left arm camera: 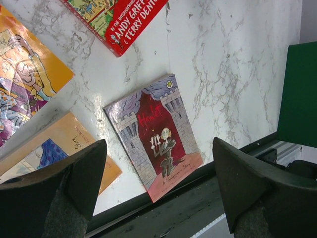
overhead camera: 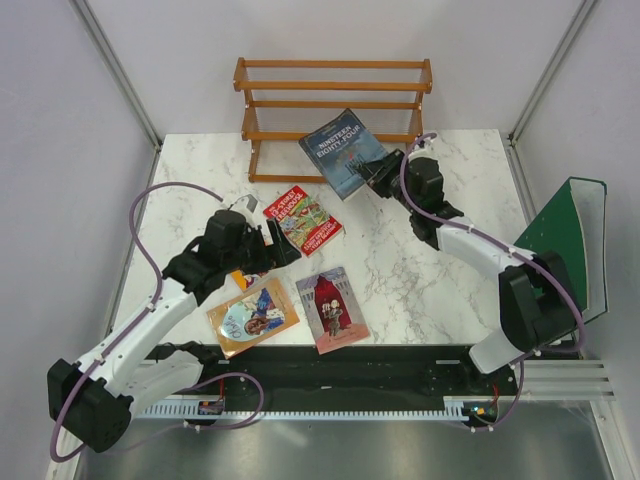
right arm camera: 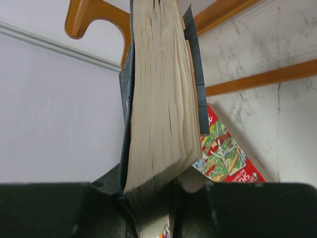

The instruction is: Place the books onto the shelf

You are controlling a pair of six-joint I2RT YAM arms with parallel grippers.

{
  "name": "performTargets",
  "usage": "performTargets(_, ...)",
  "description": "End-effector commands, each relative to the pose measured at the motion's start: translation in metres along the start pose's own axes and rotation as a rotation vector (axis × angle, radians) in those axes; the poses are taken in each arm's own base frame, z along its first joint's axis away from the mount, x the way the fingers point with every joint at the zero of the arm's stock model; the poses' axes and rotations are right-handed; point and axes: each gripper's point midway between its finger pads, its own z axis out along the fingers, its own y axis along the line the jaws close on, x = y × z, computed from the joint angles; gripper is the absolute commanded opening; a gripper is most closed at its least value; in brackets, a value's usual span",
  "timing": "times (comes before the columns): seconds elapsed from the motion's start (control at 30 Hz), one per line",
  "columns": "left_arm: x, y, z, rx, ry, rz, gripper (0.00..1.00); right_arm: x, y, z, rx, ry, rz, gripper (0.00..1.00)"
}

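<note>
My right gripper is shut on the lower edge of the dark blue book, holding it tilted in the air just in front of the brown wooden shelf. In the right wrist view its page block stands upright between the jaws. My left gripper hangs open and holds nothing. It is above the table between the red book, the orange book and the pink book. The pink book lies flat below the left gripper, apart from its fingers. A purple and orange book shows at the left.
A large green binder leans at the table's right edge, beside the right arm. The shelf stands against the back wall with nothing on its rails. The black rail of the arm bases runs along the near edge, close to the pink and orange books.
</note>
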Motion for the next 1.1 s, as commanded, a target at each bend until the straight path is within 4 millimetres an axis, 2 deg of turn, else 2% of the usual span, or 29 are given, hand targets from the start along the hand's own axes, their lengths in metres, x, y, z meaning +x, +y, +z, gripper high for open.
performTargets(0.0,0.003,0.004,0.002,-0.003,0.010,0.051,0.93,-0.053,0.059,0.014,-0.204,-0.142,0.047,0.00)
performTargets(0.13,0.004,0.005,0.000,-0.002,0.009,0.056,0.93,-0.064,0.046,0.047,-0.190,-0.160,0.100,0.00)
performTargets(0.33,0.006,0.005,-0.003,0.010,0.007,0.081,0.93,-0.081,0.039,0.086,-0.218,-0.225,0.190,0.00)
performTargets(0.5,0.010,0.008,-0.003,0.012,0.023,0.103,0.93,-0.095,0.045,0.107,-0.243,-0.262,0.238,0.00)
performTargets(0.53,0.011,0.008,-0.003,0.010,0.024,0.102,0.93,-0.091,0.040,0.113,-0.235,-0.256,0.246,0.00)
performTargets(0.6,0.013,0.009,-0.002,0.011,0.031,0.105,0.93,-0.100,0.033,0.120,-0.213,-0.299,0.278,0.00)
performTargets(0.7,0.015,0.009,-0.003,0.016,0.035,0.106,0.93,-0.107,0.026,0.125,-0.196,-0.337,0.317,0.00)
performTargets(0.87,0.019,0.011,-0.003,0.023,0.046,0.108,0.92,-0.107,0.016,0.127,-0.191,-0.364,0.372,0.00)
performTargets(0.97,0.022,0.012,-0.003,0.025,0.051,0.106,0.92,-0.108,0.015,0.117,-0.192,-0.386,0.381,0.00)
performTargets(1.07,0.025,0.013,-0.002,0.027,0.056,0.107,0.92,-0.112,0.011,0.095,-0.160,-0.426,0.371,0.00)
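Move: From the right hand, which already grips the dark Nineteen Eighty-Four book by its near right corner, the middle of the wooden shelf is about 20 cm ahead, 8 cm to the left and some 6 cm lower. The red Treehouse book lies on the table about 3 cm ahead, 14 cm left and 23 cm below; Hamlet is 23 cm back, 6 cm left and 24 cm down. The shelf's middle is about 40 cm ahead of the empty left hand, 11 cm to its right, nearly level. Forward, about 14 cm, goes the right hand, sinking some 3 cm on the way, to carry the gripped book into the shelf front; the advance stops there. The wrist rolls its left side up nearly 20 degrees and turns some 15 degrees clockwise, and the book comes to bear on the shelf. The open left hand eases a couple of centimetres down and back. ##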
